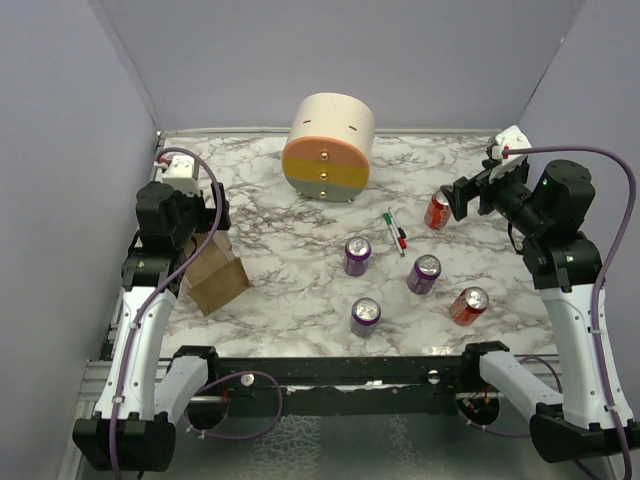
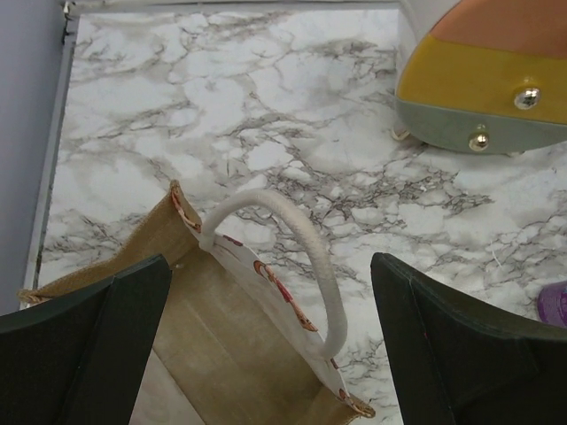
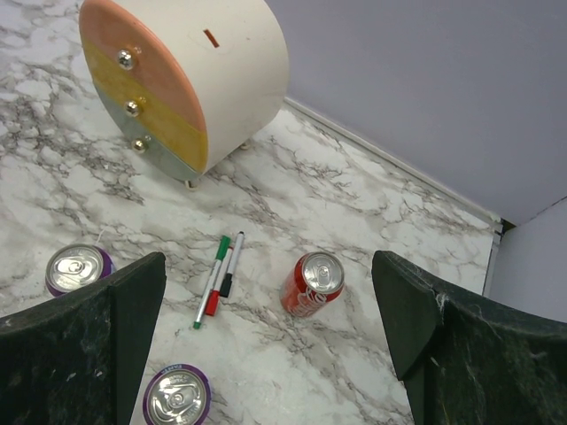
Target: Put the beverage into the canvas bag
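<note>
The tan canvas bag (image 1: 216, 277) stands open at the left of the table. My left gripper (image 1: 212, 216) hovers just above its far end, open and empty. In the left wrist view the gripper (image 2: 270, 270) straddles the bag's open mouth (image 2: 221, 341) and one cream cord handle (image 2: 297, 252). Several cans stand upright: a red one (image 1: 438, 211), a purple one (image 1: 358, 256), another purple one (image 1: 423, 273), a third purple (image 1: 365, 316) and a second red (image 1: 468, 305). My right gripper (image 1: 460, 197) is open, above and beside the far red can (image 3: 313, 283), not touching it.
A cream cylinder with orange-yellow drawer fronts (image 1: 328, 147) stands at the back centre. Three pens (image 1: 396, 230) lie left of the far red can, also in the right wrist view (image 3: 217, 279). Purple walls enclose the table on three sides.
</note>
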You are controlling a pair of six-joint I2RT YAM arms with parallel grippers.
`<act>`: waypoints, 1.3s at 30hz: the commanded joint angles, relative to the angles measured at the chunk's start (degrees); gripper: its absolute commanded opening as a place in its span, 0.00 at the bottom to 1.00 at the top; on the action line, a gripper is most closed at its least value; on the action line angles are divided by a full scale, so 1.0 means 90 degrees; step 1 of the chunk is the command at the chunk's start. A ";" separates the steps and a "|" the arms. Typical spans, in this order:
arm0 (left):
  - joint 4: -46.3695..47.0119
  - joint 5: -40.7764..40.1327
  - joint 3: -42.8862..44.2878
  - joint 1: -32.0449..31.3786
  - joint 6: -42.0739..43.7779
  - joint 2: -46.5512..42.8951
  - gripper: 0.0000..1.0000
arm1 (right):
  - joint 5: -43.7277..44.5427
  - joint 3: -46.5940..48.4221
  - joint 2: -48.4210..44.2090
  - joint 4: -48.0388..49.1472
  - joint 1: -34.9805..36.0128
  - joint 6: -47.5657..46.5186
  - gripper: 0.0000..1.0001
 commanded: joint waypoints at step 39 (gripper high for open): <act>0.0938 0.2679 0.0915 -0.2267 -0.0728 0.2491 0.09 | -0.1313 -0.0325 0.0414 -0.0950 -0.0020 -0.0829 1.00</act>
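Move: The canvas bag's white rope handle arches just under my open left hand, about 3 cm ahead, 3 cm right and 5 cm lower. The bag's body hangs off its left side, 2 cm left of my hand, 1 cm back and 14 cm below. The drum cabinet is some 27 cm ahead and 28 cm right, 18 cm lower; the nearest purple can is about 2 cm ahead, 33 cm right, 22 cm down. From my right hand the handle is roughly 52 cm left, 4 cm ahead, 13 cm lower. I sink my left hand about 5 cm, easing a little forward and right, and close the fingers until they pinch the bag's rope handle. Keeping that grip, I swing right some 14 cm at nearly constant height, turning clockwise about 35 degrees and dragging the bag towards the purple cans. My right hand, still open and empty, sinks about 5 cm. ##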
